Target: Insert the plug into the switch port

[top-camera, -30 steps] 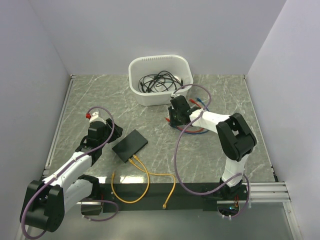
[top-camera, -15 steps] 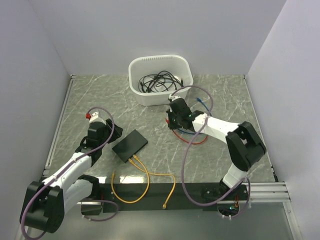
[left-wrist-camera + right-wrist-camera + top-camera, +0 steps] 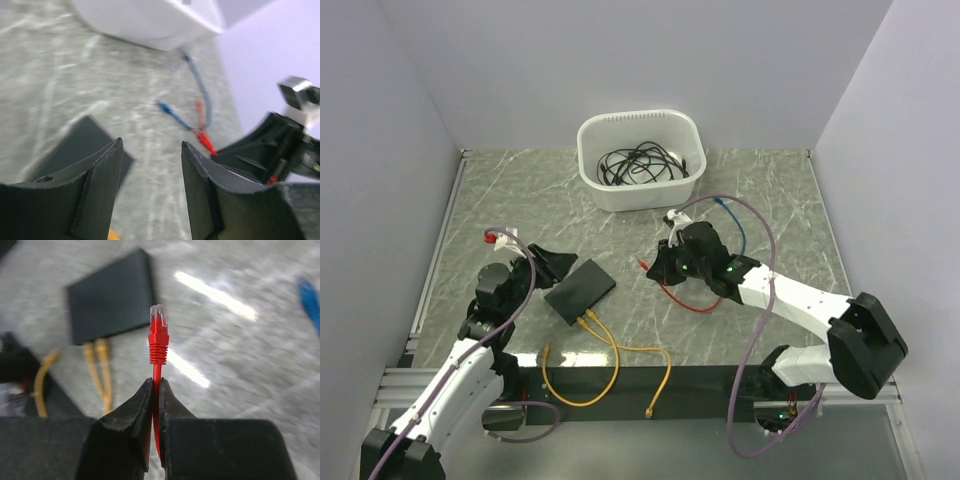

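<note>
The switch is a flat black box (image 3: 580,291) left of the table's middle. Its ports run along the near edge (image 3: 585,314), where two yellow cables (image 3: 603,338) are plugged in. My right gripper (image 3: 658,268) is shut on a red cable just behind its plug (image 3: 643,265), to the right of the box and apart from it. In the right wrist view the clear-tipped red plug (image 3: 158,322) sticks up from the shut gripper (image 3: 155,381), with the black box (image 3: 111,297) beyond it. My left gripper (image 3: 558,262) stands open and holds nothing, just left of the box (image 3: 75,145).
A white tub (image 3: 690,135) holding black cables stands at the back. A blue cable (image 3: 732,214) lies right of the tub's front. The red cable's slack (image 3: 695,306) loops on the table below my right gripper. Yellow cable loops reach the near edge (image 3: 650,410).
My right gripper closed on the red cable and carried it from beside the tub toward the black box. My left arm rose, its gripper now pointing right at the box.
</note>
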Available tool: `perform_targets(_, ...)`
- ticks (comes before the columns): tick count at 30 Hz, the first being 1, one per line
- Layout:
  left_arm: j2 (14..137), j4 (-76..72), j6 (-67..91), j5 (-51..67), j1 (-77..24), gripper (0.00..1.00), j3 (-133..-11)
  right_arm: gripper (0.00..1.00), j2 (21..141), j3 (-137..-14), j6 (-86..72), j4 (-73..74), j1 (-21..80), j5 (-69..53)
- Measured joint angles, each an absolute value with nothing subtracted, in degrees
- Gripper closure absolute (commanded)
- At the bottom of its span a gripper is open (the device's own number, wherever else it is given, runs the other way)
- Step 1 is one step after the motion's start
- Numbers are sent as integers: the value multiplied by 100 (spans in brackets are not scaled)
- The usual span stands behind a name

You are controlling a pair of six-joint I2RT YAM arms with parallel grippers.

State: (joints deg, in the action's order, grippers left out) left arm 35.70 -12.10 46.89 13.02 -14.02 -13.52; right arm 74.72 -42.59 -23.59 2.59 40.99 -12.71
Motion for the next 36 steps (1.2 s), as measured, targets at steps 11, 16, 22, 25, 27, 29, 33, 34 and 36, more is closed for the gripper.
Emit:
perform_targets(11, 3496, -2987, 5975, 2633, -1509, 43, -762, 100, 6976, -3972, -2912, -891, 4101, -2663)
perform_targets(16, 3710, -3662, 6278, 2674, -1931, 43, -644, 100, 6971, -3933, -3094, -1138, 4141, -2945)
perform_targets(22, 4027, -4215, 6326, 2414, -2593, 43, -644, 100, 6971, -3929, -3212, -1310, 4259, -3074)
perform_targets(25, 4239, -4346, 6324, 2281, -2794, 43, -644, 100, 6971, -3929, -3236, -1354, 4316, -3114)
perform_targets(27, 4362, -4405, 6324, 2215, -2845, 43, -644, 100, 6969, -3929, -3238, -1376, 4342, -3116)
perform_targets(29, 4425, -4466, 6324, 2161, -2864, 44, -644, 100, 6969, -3929, -3240, -1382, 4366, -3118)
perform_targets(33, 4442, -4582, 6322, 2080, -2888, 43, -644, 100, 6969, -3929, -3258, -1402, 4414, -3120)
perform_targets(34, 4442, -4600, 6320, 2062, -2899, 44, -644, 100, 6971, -3929, -3260, -1413, 4431, -3120)
perform_targets(36, 4442, -4606, 6316, 2032, -2910, 43, -644, 100, 6971, -3929, -3277, -1431, 4471, -3122)
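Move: The red plug, held in my right fingers, is about 17 cm to the right of my left hand, 3 cm ahead and 4 cm lower. The black switch lies under my left hand, some 3 cm to its right, level fore-and-aft and 10 cm down; the two yellow plugs are 6 cm back, 4 cm right and 11 cm down. From my right hand the switch is about 17 cm left, level fore-and-aft and 8 cm down, with the yellow plugs 16 cm left, 6 cm back and 9 cm down. I swing my open left hand about 9 cm right, also back and up, turning it some 20 degrees clockwise and rolling its left side down, so its fingers face the red plug. My right hand keeps its pinch on the cable behind that plug, rises about 8 cm while drawing back and left, and levels its fingers towards the left hand, slowing as they near. ##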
